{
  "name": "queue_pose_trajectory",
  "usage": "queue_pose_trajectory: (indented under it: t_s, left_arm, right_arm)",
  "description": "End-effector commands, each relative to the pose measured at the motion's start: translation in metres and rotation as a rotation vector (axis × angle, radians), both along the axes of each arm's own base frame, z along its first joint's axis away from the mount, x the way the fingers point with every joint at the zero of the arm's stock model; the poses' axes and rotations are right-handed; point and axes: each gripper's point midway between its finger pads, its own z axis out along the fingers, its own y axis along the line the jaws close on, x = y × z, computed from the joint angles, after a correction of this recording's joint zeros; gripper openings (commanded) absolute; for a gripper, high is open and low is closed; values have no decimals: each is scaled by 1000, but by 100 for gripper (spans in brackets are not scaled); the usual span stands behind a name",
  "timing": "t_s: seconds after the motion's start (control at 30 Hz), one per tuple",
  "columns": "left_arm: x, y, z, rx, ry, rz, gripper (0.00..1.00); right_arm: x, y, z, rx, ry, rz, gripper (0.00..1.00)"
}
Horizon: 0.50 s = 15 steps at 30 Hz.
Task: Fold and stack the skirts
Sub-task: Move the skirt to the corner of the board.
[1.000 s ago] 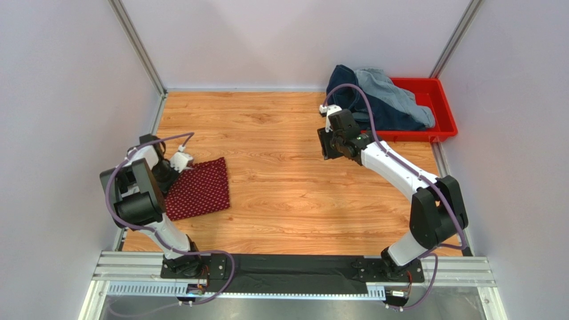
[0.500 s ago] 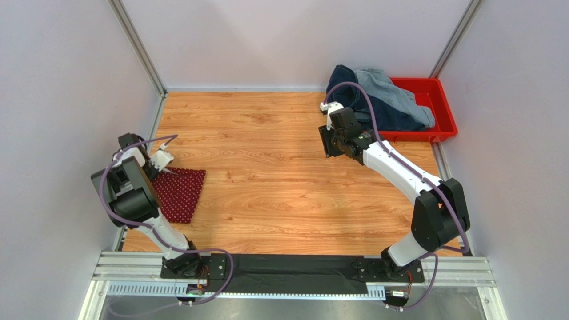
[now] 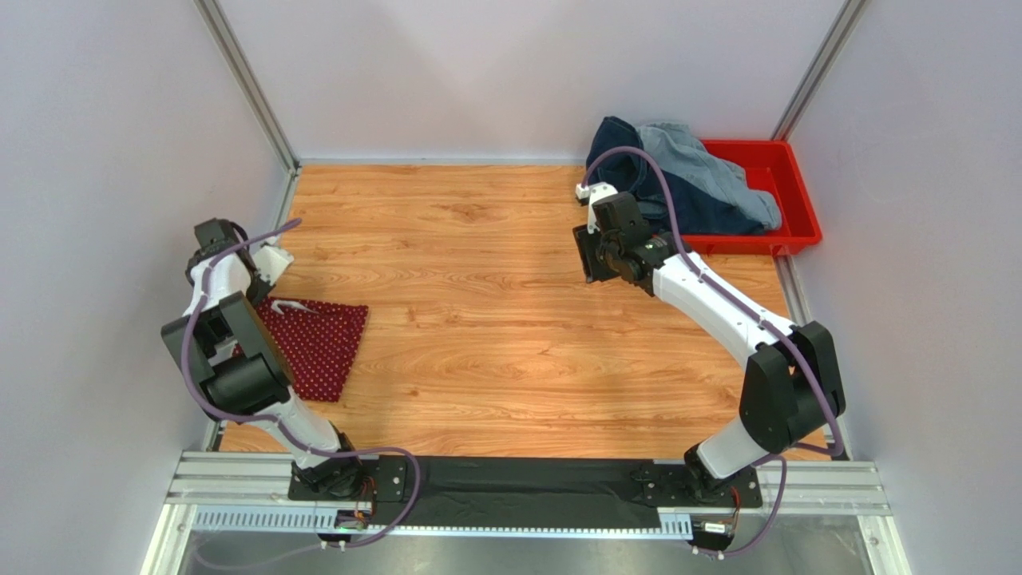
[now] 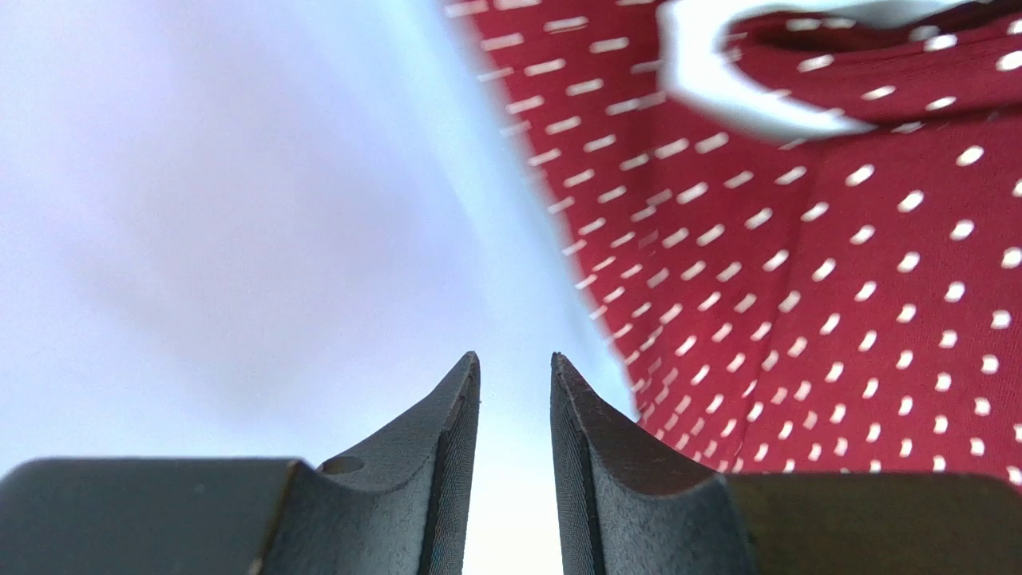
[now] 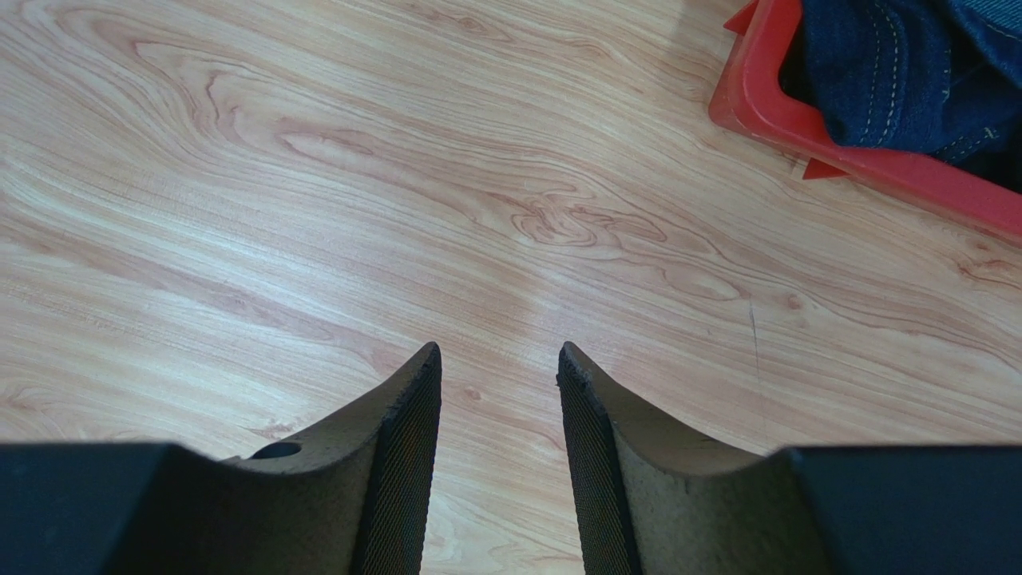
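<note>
The dark red dotted skirt lies folded at the table's left edge; it fills the right of the left wrist view, a white label showing at its top. Just behind the skirt's far corner hangs my left gripper, open, with only pale wall between its fingers. The navy skirt and the light blue-grey skirt lie heaped over the red tray. Left of that tray my right gripper hovers open over bare wood.
The tray's corner shows at the top right of the right wrist view. White walls and metal posts close in the table on three sides; the left wall is right beside the left arm.
The left gripper dragged the red skirt leftward, folding it narrower, then let go, opened and drew back towards the wall. The right arm barely moved.
</note>
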Motion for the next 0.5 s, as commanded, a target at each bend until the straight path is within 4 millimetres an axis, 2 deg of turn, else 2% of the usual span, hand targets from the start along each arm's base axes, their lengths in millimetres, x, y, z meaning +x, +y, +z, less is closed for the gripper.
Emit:
queue_pose_trajectory:
  t_s: [0.0,0.07,0.1,0.13,0.17,0.2,0.23,0.27,0.3,0.37,0.47]
  left_arm:
    - [-1,5,58,48,-137,117,35]
    - [3,-3,66,8,-181,132,35]
    - [10,-16,65,-68,-225,131,35]
    - [6,-30,60,-130,-208,124,35]
    - [1,-44,48,-179,-186,116,35]
    - [-8,-67,28,-238,-137,97,35]
    - [-5,-72,28,-245,-139,84,34]
    - [-19,-85,8,-277,-87,84,34]
    - [-21,-98,-3,-331,-77,73,34]
    - [-29,-108,-25,-362,-35,79,34]
    - [-32,-106,-44,-358,-13,109,33]
  right_arm:
    - [6,4,34,51,-78,9,43]
    - [5,6,33,56,-72,11,43]
    - [4,7,32,59,-69,13,43]
    - [4,7,32,64,-68,12,43]
    - [4,8,32,68,-68,13,43]
    - [3,9,30,76,-62,10,43]
    - [3,10,31,82,-63,9,43]
    - [2,11,31,93,-61,10,43]
    - [1,11,31,95,-60,11,43]
    - [1,13,30,103,-58,15,43]
    - [0,14,30,108,-52,20,43]
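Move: The folded skirt lies flat by the near-left side, its middle about 10 cm to the left gripper's right, 4 cm back and 7 cm below. The skirt's white label is some 9 cm right and 3 cm ahead of the gripper; the side rail is only about 2 cm to its left, low down. From the right gripper the skirt is roughly 50 cm left and 10 cm back, 13 cm lower. Lift the left gripper another 5 cm or so off the skirt's left edge, then swing it right over the cloth, about 10 cm in all, drawing slightly back and dropping steeply towards the skirt's middle. Tilt the wrist some 20 degrees so the fingers go from leaning left to nearly straight down, and keep them partly open. ##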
